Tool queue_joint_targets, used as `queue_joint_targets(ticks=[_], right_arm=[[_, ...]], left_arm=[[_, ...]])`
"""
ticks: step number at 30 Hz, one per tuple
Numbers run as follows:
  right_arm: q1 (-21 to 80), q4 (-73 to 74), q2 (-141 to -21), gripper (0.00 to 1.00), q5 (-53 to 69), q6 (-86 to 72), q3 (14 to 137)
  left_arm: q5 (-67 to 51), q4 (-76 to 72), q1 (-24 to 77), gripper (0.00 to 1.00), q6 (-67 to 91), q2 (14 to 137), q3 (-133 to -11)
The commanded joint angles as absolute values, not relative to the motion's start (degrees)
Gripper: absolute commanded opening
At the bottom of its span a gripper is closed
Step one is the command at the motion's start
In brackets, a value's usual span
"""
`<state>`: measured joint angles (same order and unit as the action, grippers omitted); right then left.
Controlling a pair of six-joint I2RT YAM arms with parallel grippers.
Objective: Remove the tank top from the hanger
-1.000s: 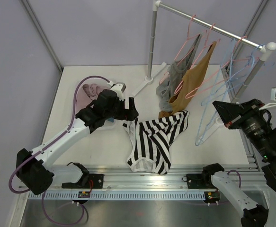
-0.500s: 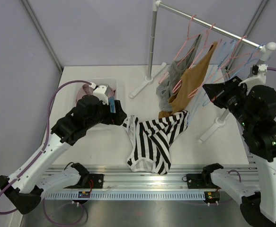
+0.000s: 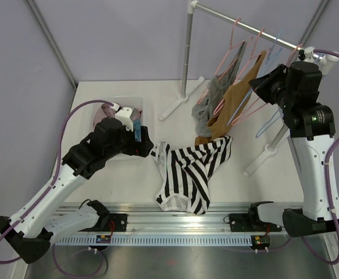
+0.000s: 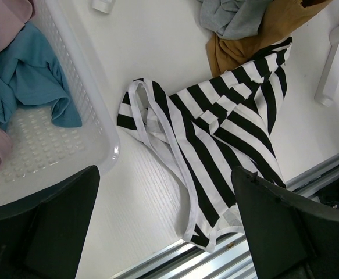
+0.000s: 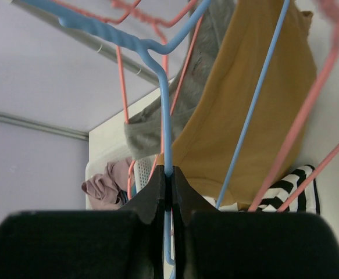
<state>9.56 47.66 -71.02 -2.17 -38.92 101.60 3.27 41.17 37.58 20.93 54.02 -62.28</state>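
A black-and-white striped tank top [image 3: 189, 171] lies loose and crumpled on the white table, off any hanger; it also shows in the left wrist view [image 4: 216, 139]. My left gripper [image 3: 146, 142] hovers open and empty above its left edge, fingers wide apart in the wrist view [image 4: 166, 232]. My right gripper [image 3: 255, 86] is up by the rail [image 3: 245, 24], shut on the thin wire of an empty blue hanger [image 5: 163, 110]. A grey tank top [image 3: 213, 96] and a mustard tank top [image 3: 236, 99] hang on pink hangers just left of it.
A white basket [image 4: 99, 116] holding teal [image 4: 29, 81] and pink clothes stands at the left, under my left arm. The rack's upright post [image 3: 184, 52] and slanted right leg [image 3: 274, 142] stand on the table. The metal front rail [image 3: 175, 206] runs under the striped top's hem.
My right arm has swung up and left to the rail, carrying the blue hanger. My left gripper drew back left from the striped top toward the basket, then held still.
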Motion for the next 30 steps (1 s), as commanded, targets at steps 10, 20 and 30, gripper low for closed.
queue_joint_targets(ticks=[10,20,30], right_arm=[[1.8,46.5,-73.4,0.00,4.3,-40.7,102.7],[1.4,44.5,-71.5,0.01,5.2,-39.9,97.4],[1.4,47.2,-67.9,0.80,12.0,-36.3,102.4]], left_arm=[[2.3,40.4,37.9,0.99,19.4,52.6,-62.8],[7.4,37.0,46.5,0.99,23.7,53.3,-60.7],[10.2,15.6,58.3,0.99,26.1,59.8,-49.5]])
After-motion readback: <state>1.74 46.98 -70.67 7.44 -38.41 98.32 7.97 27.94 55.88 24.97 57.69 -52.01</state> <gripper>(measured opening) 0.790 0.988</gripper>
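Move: The right hand grips the blue hanger; its spot on the rail lies about 8 cm ahead, 7 cm right and 13 cm above. The mustard top hangs some 10 cm ahead and 13 cm lower, the grey top 18 cm ahead, 8 cm left, as low. For the open left hand, the striped tank top's middle lies level, 15 cm right, 24 cm below; the basket 21 cm ahead, 16 cm left. Right hand lowers blue hanger 4 cm onto rail, opens; left goes right about 8 cm, sinking towards tank top. ##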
